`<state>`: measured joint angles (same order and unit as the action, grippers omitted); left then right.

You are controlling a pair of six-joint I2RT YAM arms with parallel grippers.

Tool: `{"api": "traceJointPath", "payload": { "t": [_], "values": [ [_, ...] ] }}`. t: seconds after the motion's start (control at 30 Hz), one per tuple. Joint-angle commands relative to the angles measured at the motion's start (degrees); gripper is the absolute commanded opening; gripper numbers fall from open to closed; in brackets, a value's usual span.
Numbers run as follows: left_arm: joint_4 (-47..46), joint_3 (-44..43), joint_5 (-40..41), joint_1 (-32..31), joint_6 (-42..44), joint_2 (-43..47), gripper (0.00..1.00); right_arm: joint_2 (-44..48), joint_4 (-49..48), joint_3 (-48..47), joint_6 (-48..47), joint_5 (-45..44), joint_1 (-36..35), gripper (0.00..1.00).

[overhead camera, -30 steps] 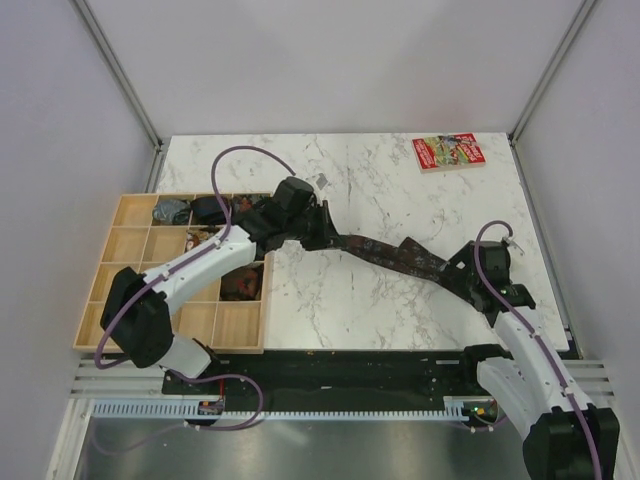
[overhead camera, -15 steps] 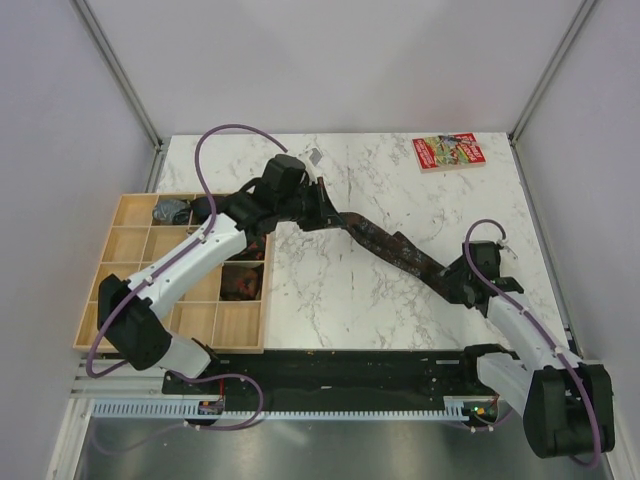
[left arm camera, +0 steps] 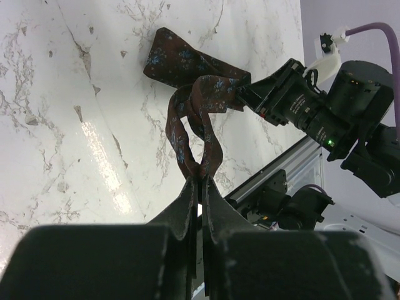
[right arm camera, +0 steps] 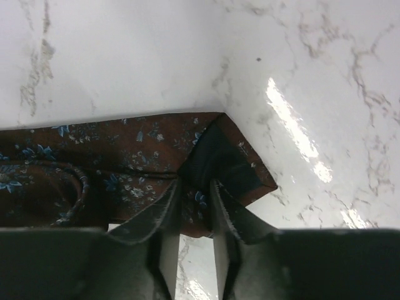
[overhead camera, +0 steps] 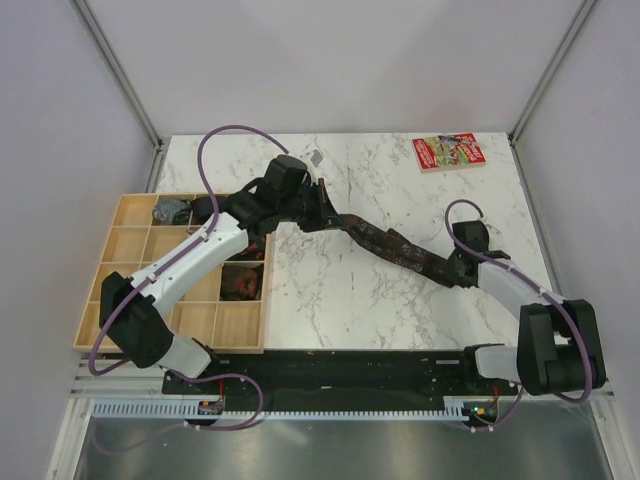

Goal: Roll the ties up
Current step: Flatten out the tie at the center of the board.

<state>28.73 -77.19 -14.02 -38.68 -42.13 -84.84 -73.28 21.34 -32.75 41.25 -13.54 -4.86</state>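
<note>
One long dark brown tie point(overhead camera: 395, 245) with small blue flowers stretches across the marble from the middle towards the right. My left gripper point(overhead camera: 322, 214) is shut on its narrow end and holds it off the table; in the left wrist view the strip point(left arm camera: 187, 122) hangs twisted from the closed jaws point(left arm camera: 201, 180). My right gripper point(overhead camera: 453, 268) is at the wide end. In the right wrist view its fingers point(right arm camera: 195, 189) straddle the edge of the folded wide tip point(right arm camera: 125, 162), with fabric in a still visible gap. Dark rolled bundles point(overhead camera: 240, 285) lie in the tray.
A wooden compartment tray point(overhead camera: 240, 330) lies at the left edge, with the left arm reaching over it. A red printed booklet point(overhead camera: 448, 152) lies at the far right corner. The right arm's wrist point(left arm camera: 325, 106) shows in the left wrist view.
The right gripper has come down onto the tie's wide end, and its jaws have narrowed around it. The left gripper first drew the narrow end up and back, then held still.
</note>
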Motion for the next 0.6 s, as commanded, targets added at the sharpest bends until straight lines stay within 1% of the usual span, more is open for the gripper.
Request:
{"api": "traceJointPath", "payload": {
  "t": [0.0,0.1,0.17,0.3,0.37,0.43,0.47,0.5,0.57],
  "values": [
    [-0.3,-1.4,-0.6,0.7,1.3,0.2,0.02,-6.2,-0.5,1.2,-3.5,3.5,-1.6,0.29],
    [-0.3,-0.8,-0.7,1.4,1.5,0.7,0.02,-7.9,-1.0,0.3,-4.0,3.2,-2.3,0.1],
    [-0.4,-0.3,-1.0,1.9,1.6,1.3,0.02,-9.1,-1.7,0.1,-4.3,4.0,-2.3,0.01],
    [-0.3,0.7,-2.1,3.8,2.1,2.0,0.02,-8.7,-1.0,-1.0,-4.9,3.3,-2.2,0.0],
    [-0.1,1.1,-3.0,4.8,2.4,2.9,0.02,-7.9,0.4,-3.8,-5.7,2.0,-1.6,0.0],
    [1.1,1.1,-3.7,6.6,2.7,3.7,0.02,-7.8,2.5,-6.7,-7.5,2.7,1.1,0.0],
    [1.6,0.9,-3.9,7.2,3.0,4.5,0.02,-8.0,3.1,-9.8,-8.4,3.4,2.5,0.0],
    [2.3,0.8,-4.0,8.4,3.2,5.0,0.02,-8.5,3.8,-11.4,-9.1,6.2,6.0,0.0],
    [4.4,0.9,-3.9,9.6,3.8,6.0,0.02,-10.3,4.6,-16.2,-11.1,9.3,9.7,0.0]
  ]
}}
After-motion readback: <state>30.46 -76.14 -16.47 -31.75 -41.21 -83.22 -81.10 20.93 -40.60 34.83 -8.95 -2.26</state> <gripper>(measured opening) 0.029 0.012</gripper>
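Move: Almost between the half-open right fingers lies the tie's right end, about 1 cm ahead of and 1 cm below the hand point. The tie's flap end lies some 14 cm left of that hand and 8 cm farther out. From the left hand, which already holds the other end aloft, the tie's right end is about 31 cm right, roughly level fore-and-aft and 23 cm down. The box's middle lies some 36 cm left, about level and 22 cm down. Closing fully on the tie's right end, the right hand slides forward over the board about 3 cm and a little left, then swings back right some 1.5 cm, barely lifting. The left hand keeps its pinch on the raised end and draws it away, about 4 cm left and 2 cm forward at the same height, speeding up. ##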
